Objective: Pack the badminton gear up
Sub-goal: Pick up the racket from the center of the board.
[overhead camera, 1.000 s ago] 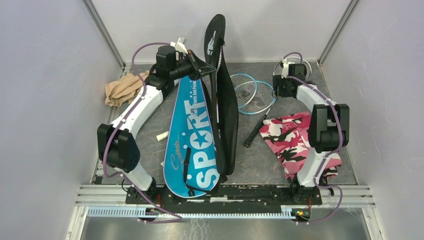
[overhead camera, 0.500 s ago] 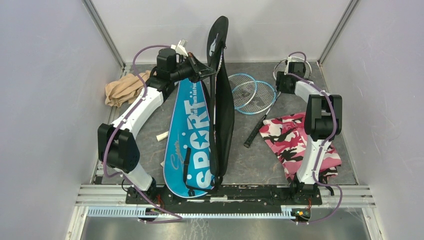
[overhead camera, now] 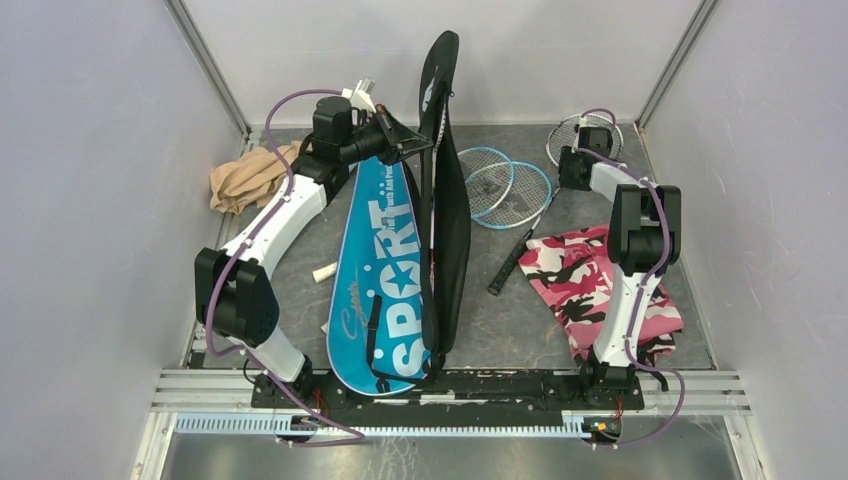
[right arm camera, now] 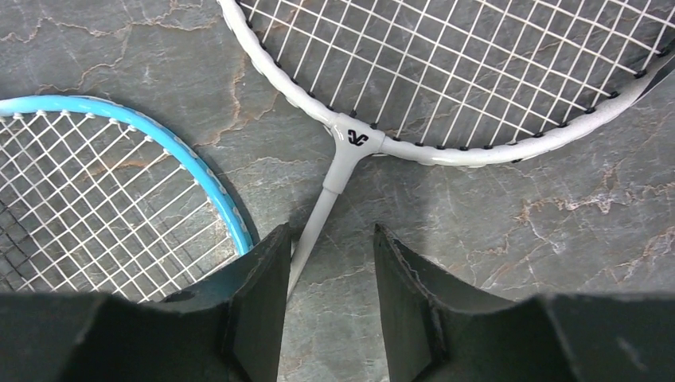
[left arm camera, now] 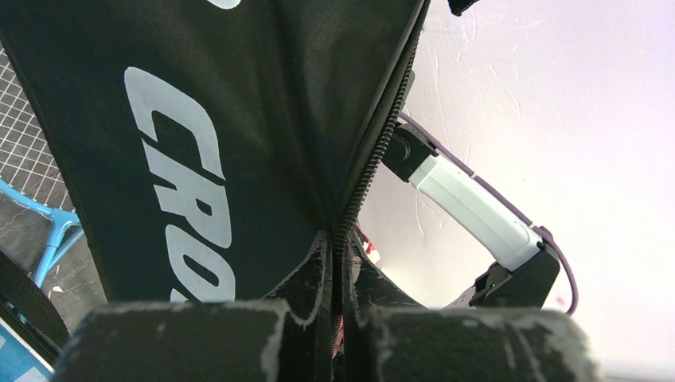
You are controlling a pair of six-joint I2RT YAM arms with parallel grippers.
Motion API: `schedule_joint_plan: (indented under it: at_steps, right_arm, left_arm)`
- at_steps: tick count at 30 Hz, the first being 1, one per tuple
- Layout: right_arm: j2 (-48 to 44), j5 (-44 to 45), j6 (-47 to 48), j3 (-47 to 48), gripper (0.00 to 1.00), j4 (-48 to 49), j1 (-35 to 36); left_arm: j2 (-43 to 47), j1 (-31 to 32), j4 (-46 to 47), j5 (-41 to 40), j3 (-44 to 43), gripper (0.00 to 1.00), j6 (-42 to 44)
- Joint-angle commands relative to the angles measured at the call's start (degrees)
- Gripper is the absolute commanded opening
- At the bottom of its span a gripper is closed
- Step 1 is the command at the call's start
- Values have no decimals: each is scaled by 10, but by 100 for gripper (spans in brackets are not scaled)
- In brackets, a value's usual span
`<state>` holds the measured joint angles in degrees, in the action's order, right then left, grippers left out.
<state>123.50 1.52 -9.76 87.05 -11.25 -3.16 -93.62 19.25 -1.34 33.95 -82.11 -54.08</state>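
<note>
My left gripper (overhead camera: 415,145) is shut on the zip edge of the black "CROSSWAY" cover (overhead camera: 450,220), holding it upright on its side; its pads (left arm camera: 318,267) pinch the zipper. The blue "SPORT" cover (overhead camera: 390,270) lies flat beside it. My right gripper (overhead camera: 572,165) is low over the back right corner, open, with the silver racket's (right arm camera: 446,72) thin shaft (right arm camera: 318,215) between its fingers (right arm camera: 263,274), close to the left one. A blue racket (right arm camera: 119,199) lies just left of it, and its strung head (overhead camera: 505,185) overlaps another one in the top view.
A tan cloth bundle (overhead camera: 245,175) sits at the back left. A pink camouflage cloth (overhead camera: 590,280) lies under my right arm. A black racket handle (overhead camera: 510,262) points toward the front. A small white piece (overhead camera: 325,272) lies left of the blue cover. Grey walls close in on both sides.
My right gripper has moved toward the back and dropped over the silver racket's shaft, its jaws narrowing. The left gripper keeps its hold; the black cover has tipped slightly more upright.
</note>
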Motion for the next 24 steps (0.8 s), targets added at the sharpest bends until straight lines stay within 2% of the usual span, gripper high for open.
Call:
schedule_joint_plan:
  at_steps: [1,6,15,24]
  right_arm:
    - [4,3,-2,3,45,6,-4]
    - [-22,-12,-2,-38,35,10,-25]
    - [-35,-38,-3,-75,26,8,-47]
    - [-43,-96,-51,-48,4,6,-73]
  left_arm:
    - [38,-2,55,23,-5,2,-21]
    - [42,-2,55,23,-5,2,-21]
    - [41,-2,58,28,-9,2,-27]
    - [41,-2,53,22,-11,2,-14]
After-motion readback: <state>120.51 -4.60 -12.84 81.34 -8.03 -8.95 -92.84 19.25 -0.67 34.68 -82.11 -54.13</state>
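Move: The white racket's shaft lies about 1 cm left of the right hand and 1 cm below it, its head centre some 17 cm ahead and 6 cm right. The nearer blue racket head is centred 14 cm left and 4 cm back, the farther blue head 21 cm left and 1 cm ahead. From the left hand, holding the black bag, that shaft lies some 33 cm right, 10 cm ahead and 30 cm below. The right hand shifts about 3 cm right and 2 cm back, fingers closing onto the white racket's shaft. ##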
